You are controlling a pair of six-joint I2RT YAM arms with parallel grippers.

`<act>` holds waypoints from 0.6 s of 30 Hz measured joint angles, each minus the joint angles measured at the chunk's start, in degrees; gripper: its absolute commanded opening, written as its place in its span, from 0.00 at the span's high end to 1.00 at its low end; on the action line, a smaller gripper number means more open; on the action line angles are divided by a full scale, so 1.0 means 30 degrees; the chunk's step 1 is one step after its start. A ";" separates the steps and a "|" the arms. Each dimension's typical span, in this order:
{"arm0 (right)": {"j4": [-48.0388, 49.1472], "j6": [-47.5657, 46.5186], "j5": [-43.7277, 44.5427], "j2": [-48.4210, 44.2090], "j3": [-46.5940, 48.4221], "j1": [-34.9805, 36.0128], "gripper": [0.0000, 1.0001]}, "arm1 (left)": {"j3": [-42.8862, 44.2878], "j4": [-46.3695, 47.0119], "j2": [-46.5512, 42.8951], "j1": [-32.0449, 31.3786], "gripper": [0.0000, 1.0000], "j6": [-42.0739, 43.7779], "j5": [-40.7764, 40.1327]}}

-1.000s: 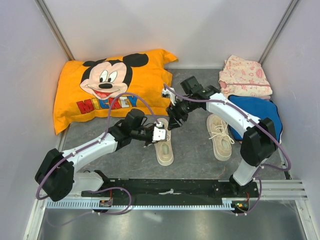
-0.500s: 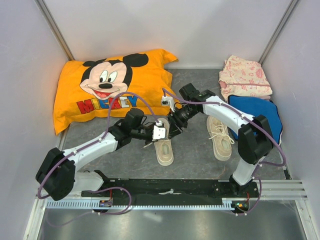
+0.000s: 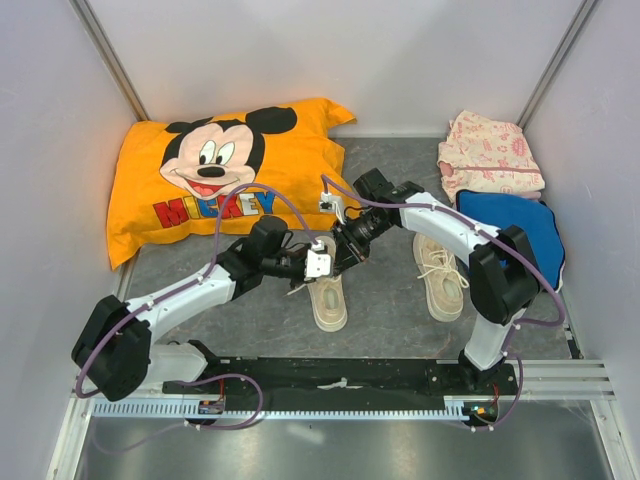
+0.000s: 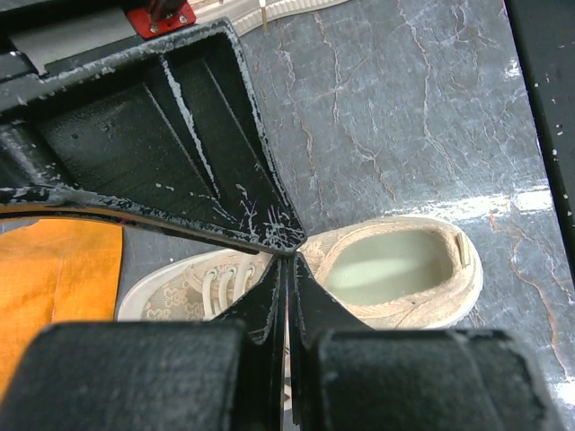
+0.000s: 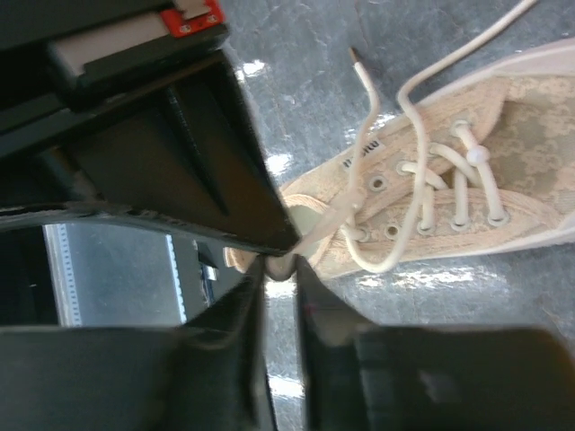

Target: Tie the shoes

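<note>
Two cream shoes lie on the grey floor: one in the middle (image 3: pixel 328 302), one to the right (image 3: pixel 440 275). Both grippers meet tip to tip over the middle shoe's (image 4: pixel 395 269) laced front. My left gripper (image 3: pixel 326 263) (image 4: pixel 287 269) is shut, pinching a white lace. That lace (image 5: pixel 334 224) runs up from the shoe's (image 5: pixel 467 206) eyelets to the meeting point. My right gripper (image 3: pixel 342 256) (image 5: pixel 281 265) has its jaws narrowed onto the same lace, which fills the gap at its tips. A second lace end (image 5: pixel 364 99) lies loose.
An orange Mickey pillow (image 3: pixel 215 180) fills the back left. A folded pink cloth (image 3: pixel 490 150) and a blue bundle (image 3: pixel 515 225) sit at the back right, next to the right shoe. A black base rail (image 3: pixel 330 375) runs along the near edge.
The right gripper dropped down and toward the near edge to meet the left gripper's tips, and its jaws narrowed onto the lace. The left arm and both shoes stayed put.
</note>
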 measured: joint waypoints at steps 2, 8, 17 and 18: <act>-0.0007 0.0066 -0.0233 0.0029 0.0000 0.0029 1.00 | 0.0000 -0.0015 0.0029 0.0036 0.95 0.0000 -0.0168; 0.0160 -0.0109 -0.0087 0.0029 -0.0007 0.0015 1.00 | 0.0007 -0.0481 -0.0015 0.0233 0.56 -0.0117 -0.0364; 0.0168 -0.0168 -0.0029 0.0029 -0.0066 0.0007 1.00 | 0.0029 -0.3563 -0.0568 0.5246 0.55 0.3402 -0.0248; 0.0175 -0.0168 -0.0022 0.0022 -0.0066 0.0007 1.00 | 0.0044 -0.3912 -0.0277 0.5391 0.55 0.3949 -0.0248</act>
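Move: Both hands meet over the near shoe: the left hand's shut fingers hold the lace loop, and the same loop lies between the right hand's part-open fingertips, practically at its hand point. From the left hand, the middle of the near shoe is some 4 cm back, 2 cm to the left and 8 cm below. The loose lace tail lies about 10 cm to its left, 5 cm back and 9 cm below. The right hand stays in place over the shoe and closes its part-open fingers fully, pinching the lace loop beside the left fingertips, and keeps that grip. Only then does the left hand open to nearly half, let go of the loop and draw off about 9 cm to the left and 5 cm forward, dipping a couple of centimetres at the end, while its wrist turns some 10 degrees counter-clockwise and its fingers tip a little further down, ending open on the left side of the shoe near the loose strands. ##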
